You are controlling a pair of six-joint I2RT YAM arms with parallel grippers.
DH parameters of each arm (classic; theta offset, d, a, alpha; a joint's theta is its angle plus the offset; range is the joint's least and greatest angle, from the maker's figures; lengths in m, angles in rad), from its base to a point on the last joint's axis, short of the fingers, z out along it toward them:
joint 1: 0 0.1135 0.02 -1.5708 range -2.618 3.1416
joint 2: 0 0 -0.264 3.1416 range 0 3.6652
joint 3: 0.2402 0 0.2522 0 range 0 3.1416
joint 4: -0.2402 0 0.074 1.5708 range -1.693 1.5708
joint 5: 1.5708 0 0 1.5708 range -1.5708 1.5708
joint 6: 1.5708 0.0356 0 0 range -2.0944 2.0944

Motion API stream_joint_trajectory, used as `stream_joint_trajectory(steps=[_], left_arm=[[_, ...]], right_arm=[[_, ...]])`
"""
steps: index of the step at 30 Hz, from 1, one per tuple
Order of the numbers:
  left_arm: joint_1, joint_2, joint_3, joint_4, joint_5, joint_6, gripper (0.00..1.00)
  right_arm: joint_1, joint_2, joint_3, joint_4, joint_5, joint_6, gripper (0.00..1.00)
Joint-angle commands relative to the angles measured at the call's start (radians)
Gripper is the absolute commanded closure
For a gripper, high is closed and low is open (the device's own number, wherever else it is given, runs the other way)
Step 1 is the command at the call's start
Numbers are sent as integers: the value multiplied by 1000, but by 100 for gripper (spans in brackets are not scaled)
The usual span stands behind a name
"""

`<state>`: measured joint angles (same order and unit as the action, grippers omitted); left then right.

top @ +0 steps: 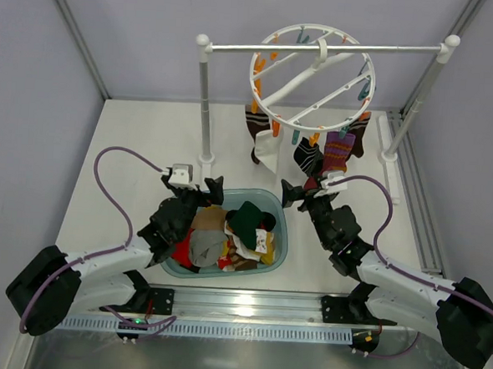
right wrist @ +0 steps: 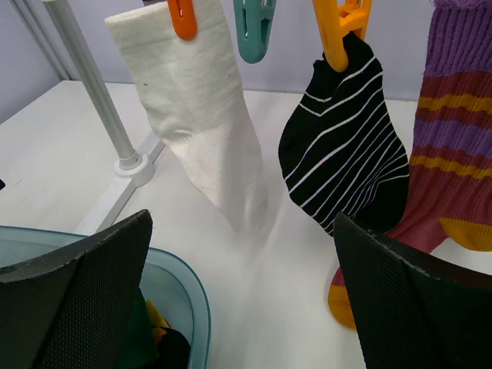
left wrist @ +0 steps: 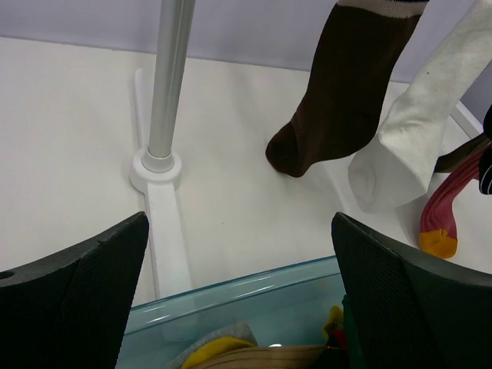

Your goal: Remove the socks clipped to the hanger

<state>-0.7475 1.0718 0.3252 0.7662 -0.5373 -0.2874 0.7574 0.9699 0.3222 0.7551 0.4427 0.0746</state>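
The white ring hanger (top: 256, 83) hangs by its hook from a rail at the back. Clipped under it are a dark brown sock (top: 255, 126), a white sock (top: 268, 148), a black striped sock (top: 308, 157) and a purple-red striped sock (top: 339, 150). My left gripper (top: 206, 189) is open above the tub's far left rim, facing the brown sock (left wrist: 338, 84) and white sock (left wrist: 415, 131). My right gripper (top: 300, 192) is open just short of the black striped sock (right wrist: 346, 146), with the white sock (right wrist: 196, 100) to its left and the purple-red one (right wrist: 453, 115) to its right. Both grippers hold nothing.
A teal tub (top: 280, 233) of mixed socks sits between the arms. The white two-post rail stand (top: 322, 49) carries the hanger; its left post (top: 205, 107) rises just beyond my left gripper, and its right post (top: 419, 103) leans at the back right. Orange and teal clips (right wrist: 254, 27) line the ring.
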Motion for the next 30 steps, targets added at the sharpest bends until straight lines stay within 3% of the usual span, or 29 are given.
stream_joint_trajectory(steps=[1,11,15,20,27,30], left_arm=[[-1,7,37,30,-6,11,0],[0,13,37,41,-7,14,0],[0,49,41,90,107,13,1],[0,271,107,247,258,10,0],[0,589,279,476,307,-27,1],[0,638,266,638,306,-44,0]], right_arm=[[5,7,43,56,16,11,0],[5,-3,38,49,19,11,0],[5,-16,34,46,17,14,0],[5,-49,21,30,22,14,0],[5,-115,-9,21,30,10,0],[5,-145,-20,7,48,1,0]])
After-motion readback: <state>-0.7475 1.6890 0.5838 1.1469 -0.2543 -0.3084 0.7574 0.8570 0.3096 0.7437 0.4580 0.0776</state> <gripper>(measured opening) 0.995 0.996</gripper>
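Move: The white sock hangs about 12 cm ahead of my open left hand and some 17 cm to its right, near its height. The brown sock stands around 16 cm ahead and 13 cm to the right of this hand; the black striped sock is about 11 cm ahead and 29 cm right. The tub's middle lies some 4 cm back, 8 cm right and 15 cm below. From my right hand the white sock is about 11 cm ahead and 10 cm left. After a short wait I swing my left hand right and forward towards the white sock, about 11 cm right and 5 cm ahead, sinking some 3 cm and turning about 15 degrees clockwise, its fingers staying wide open. Meanwhile I lift my open right hand by some 3 cm, where it stands, tipping its fingers slightly up. Neither hand touches a sock yet. ##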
